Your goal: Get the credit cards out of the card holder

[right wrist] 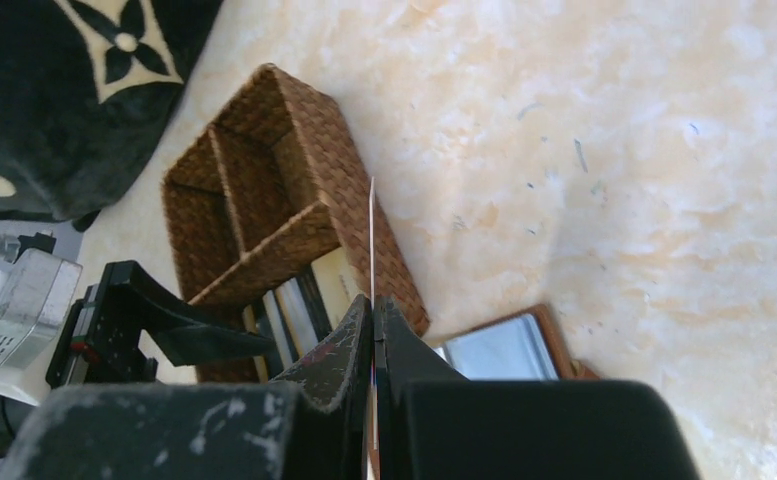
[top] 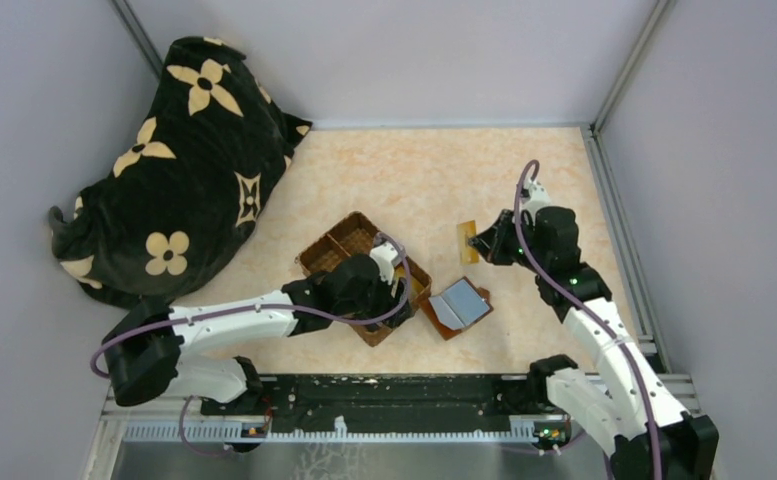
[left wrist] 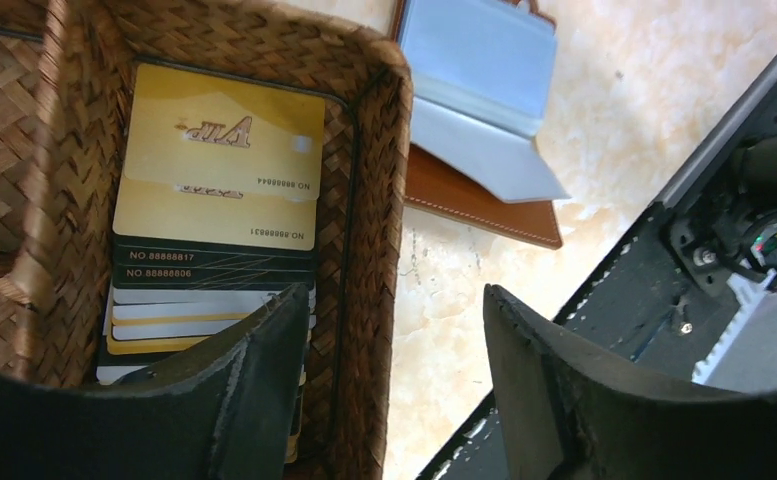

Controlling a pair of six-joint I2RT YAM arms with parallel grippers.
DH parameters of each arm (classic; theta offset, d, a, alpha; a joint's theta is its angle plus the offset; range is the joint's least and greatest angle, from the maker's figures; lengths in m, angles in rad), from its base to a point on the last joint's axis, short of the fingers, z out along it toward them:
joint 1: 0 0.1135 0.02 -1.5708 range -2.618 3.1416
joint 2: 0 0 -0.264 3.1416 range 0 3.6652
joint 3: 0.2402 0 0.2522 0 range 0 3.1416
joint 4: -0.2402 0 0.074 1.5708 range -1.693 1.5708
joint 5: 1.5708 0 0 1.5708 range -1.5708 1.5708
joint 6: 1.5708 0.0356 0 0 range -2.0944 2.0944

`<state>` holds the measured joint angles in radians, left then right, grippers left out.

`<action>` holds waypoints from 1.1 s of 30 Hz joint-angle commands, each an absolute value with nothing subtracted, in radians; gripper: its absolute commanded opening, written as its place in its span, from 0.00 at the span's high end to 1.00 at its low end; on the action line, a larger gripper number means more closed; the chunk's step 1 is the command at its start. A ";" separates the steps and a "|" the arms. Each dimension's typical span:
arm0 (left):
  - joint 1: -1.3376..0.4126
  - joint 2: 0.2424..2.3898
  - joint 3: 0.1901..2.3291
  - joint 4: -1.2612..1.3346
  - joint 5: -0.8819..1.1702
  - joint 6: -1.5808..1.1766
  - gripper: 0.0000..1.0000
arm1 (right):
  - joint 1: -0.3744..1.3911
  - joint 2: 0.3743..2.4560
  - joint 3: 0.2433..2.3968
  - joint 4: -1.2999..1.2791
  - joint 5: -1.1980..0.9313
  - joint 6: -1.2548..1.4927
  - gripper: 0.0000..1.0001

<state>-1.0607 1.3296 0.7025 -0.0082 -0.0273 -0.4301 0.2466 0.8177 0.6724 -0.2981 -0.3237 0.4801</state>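
The card holder [top: 459,307] lies open on the table, grey-blue inner face up, right of the wicker basket [top: 332,245]. My left gripper [top: 394,282] hovers over the basket's near compartment. In the left wrist view that gripper [left wrist: 394,295] is open and holds nothing; the basket wall lies below the gap. Several credit cards [left wrist: 219,160], gold, dark and white, are stacked in that compartment, and the card holder [left wrist: 479,85] lies beyond. My right gripper [top: 481,243] is raised behind the holder, shut on a gold card [top: 469,241]. The right wrist view shows this card [right wrist: 372,235] edge-on between the fingers.
A black bag with cream flower prints [top: 174,160] fills the far left. The basket's other two compartments [right wrist: 244,175] hold nothing visible. Grey walls enclose the table on three sides, and the arm rail [top: 394,395] runs along the near edge.
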 commanded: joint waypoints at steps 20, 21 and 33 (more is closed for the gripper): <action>-1.064 0.707 0.486 -0.170 -0.539 -0.651 0.06 | 0.829 1.389 1.119 -0.423 0.119 0.273 1.00; -1.065 0.706 0.485 -0.174 -0.540 -0.653 0.06 | 0.835 1.397 1.117 -0.420 0.124 0.272 1.00; -1.065 0.721 0.459 -0.157 -0.524 -0.664 0.05 | 0.879 1.461 1.095 -0.436 0.221 0.239 1.00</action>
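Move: The cards in the basket, where the right hand's card is going, lie around 16 cm to the right hand's left, 3 cm back and 18 cm below. On the way, the basket's right corner stands about 7 cm left, 4 cm back and 13 cm below the hand; the card holder lies straight below by some 19 cm and 5 cm back. From the left hand, the cards lie about 5 cm ahead, 3 cm left and 8 cm down. The right hand, still pinching the gold card, swings some 13 cm left, lifting slightly over the basket's right corner and then sinking to about 7 cm below its starting height, above the gold end of the card row, while it rolls left side down and turns about 20 degrees counter-clockwise. To clear its way, the left hand, already part open astride the basket's near-right wall, opens wider, lifts about 8 cm, swings some 11 cm left as it turns about 30 degrees counter-clockwise, and settles back down slightly. ##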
